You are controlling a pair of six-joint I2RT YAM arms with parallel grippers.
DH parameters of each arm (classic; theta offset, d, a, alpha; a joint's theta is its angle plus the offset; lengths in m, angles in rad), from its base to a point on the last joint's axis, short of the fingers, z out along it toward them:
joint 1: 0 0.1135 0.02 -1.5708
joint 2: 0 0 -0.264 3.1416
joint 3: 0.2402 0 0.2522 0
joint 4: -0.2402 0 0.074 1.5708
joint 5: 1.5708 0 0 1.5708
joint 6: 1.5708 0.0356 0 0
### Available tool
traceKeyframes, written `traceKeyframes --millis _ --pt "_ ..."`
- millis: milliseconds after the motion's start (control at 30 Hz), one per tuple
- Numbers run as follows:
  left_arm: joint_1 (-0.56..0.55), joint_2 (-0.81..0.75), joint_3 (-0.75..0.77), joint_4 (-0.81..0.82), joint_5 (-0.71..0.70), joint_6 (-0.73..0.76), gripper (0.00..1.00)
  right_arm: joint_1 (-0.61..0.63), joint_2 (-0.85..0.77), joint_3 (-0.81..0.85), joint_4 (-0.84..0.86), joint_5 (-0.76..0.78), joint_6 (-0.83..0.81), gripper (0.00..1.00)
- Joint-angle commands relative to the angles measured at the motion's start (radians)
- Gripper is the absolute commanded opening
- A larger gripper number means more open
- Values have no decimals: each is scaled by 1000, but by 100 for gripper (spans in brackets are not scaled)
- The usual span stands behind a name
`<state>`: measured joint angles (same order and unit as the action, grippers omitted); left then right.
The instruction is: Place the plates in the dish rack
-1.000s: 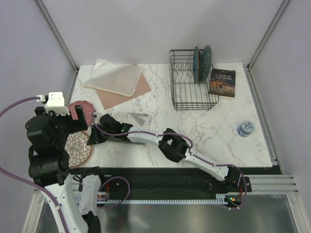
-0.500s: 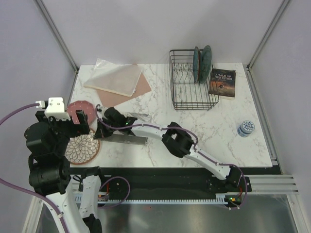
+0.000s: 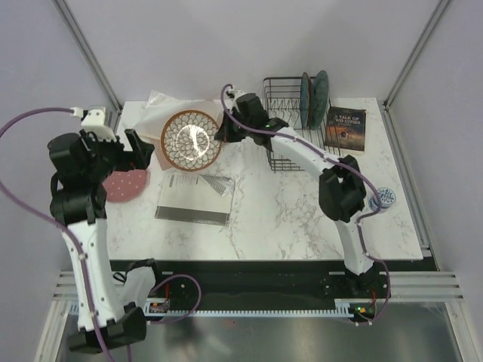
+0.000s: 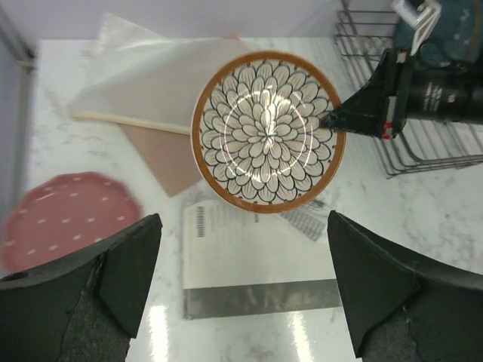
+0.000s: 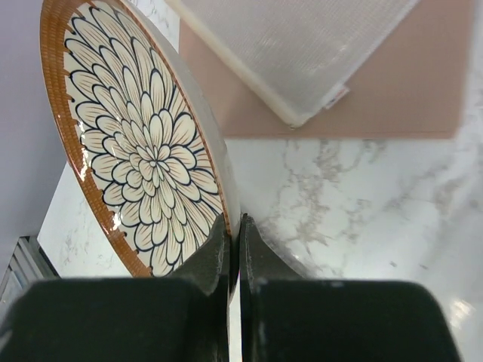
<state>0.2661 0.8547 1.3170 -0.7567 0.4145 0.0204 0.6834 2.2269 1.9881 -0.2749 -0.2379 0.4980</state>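
Observation:
My right gripper (image 3: 224, 132) is shut on the rim of a whitish plate with a flower pattern and a reddish-brown rim (image 3: 191, 140). It holds the plate tilted up off the table, left of the dish rack (image 3: 298, 156). The right wrist view shows both fingers (image 5: 235, 226) pinching the plate's edge (image 5: 143, 143). A teal plate (image 3: 323, 90) and a dark blue plate (image 3: 306, 98) stand upright in the rack. The reddish-pink speckled plate (image 3: 124, 183) lies flat at the table's left edge. My left gripper (image 4: 241, 286) hovers open above the table, near that plate, holding nothing.
A leaflet with a grey band (image 3: 195, 198) lies mid-left. At the back left, a clear pouch (image 4: 143, 83) rests on a pinkish-brown sheet (image 4: 162, 154). A book (image 3: 346, 128) lies right of the rack. A small blue-and-white round object (image 3: 383, 199) sits near the right edge.
My right gripper closed on the flower-pattern plate at the near left and carried it up and back toward the rack. The left arm drew back, uncovering the pink plate.

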Motion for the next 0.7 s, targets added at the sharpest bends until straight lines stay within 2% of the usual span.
traceKeyframes --millis 0,67,167,267,300,433,567,667 --pt "-2 183 -79 240 375 -173 95 -63 -254 -78 57 -84 -32 0" --pt "-4 311 -102 336 542 -296 95 -109 -307 -118 37 -93 -45 0" --pt "-7 447 -95 480 679 -445 91 -154 -357 -166 23 -118 -61 0" --pt "-22 548 -32 485 701 -439 87 -183 -388 -215 22 -136 -61 0" --pt "-27 572 -21 485 702 -435 83 -188 -391 -222 20 -139 -58 0" --pt "-44 622 -9 525 692 -435 78 -199 -374 -239 17 -166 -44 0" --pt "-73 645 -24 516 658 -407 78 -200 -336 -201 13 -190 -27 0" --pt "-87 688 -9 484 652 -375 65 -200 -316 -166 16 -207 -15 0"
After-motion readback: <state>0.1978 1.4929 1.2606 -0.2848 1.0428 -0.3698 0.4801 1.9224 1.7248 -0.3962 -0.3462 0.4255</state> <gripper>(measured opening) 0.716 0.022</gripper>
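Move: The flower plate, held at its right rim in the right fingers, is bound for the dish rack, whose middle is about 28 cm right, 8 cm ahead and 8 cm below. Two teal plates stand there, 30 cm right, 12 ahead; the book is 42 cm right, 5 ahead. From the left hand the flower plate is 17 cm ahead, 14 right, 19 below; the red plate 5 ahead, 5 left, 34 below. The flower plate, still pinched at its rim in the shut right fingers, is carried about 13 cm right towards the rack, rising some 8 cm, then sinking about half that as the sideways travel eases out. Meanwhile the empty left hand reaches forward, down and right towards it, rolling left side down and turning clockwise some 30 degrees, its fingers narrowing by about a quarter. ##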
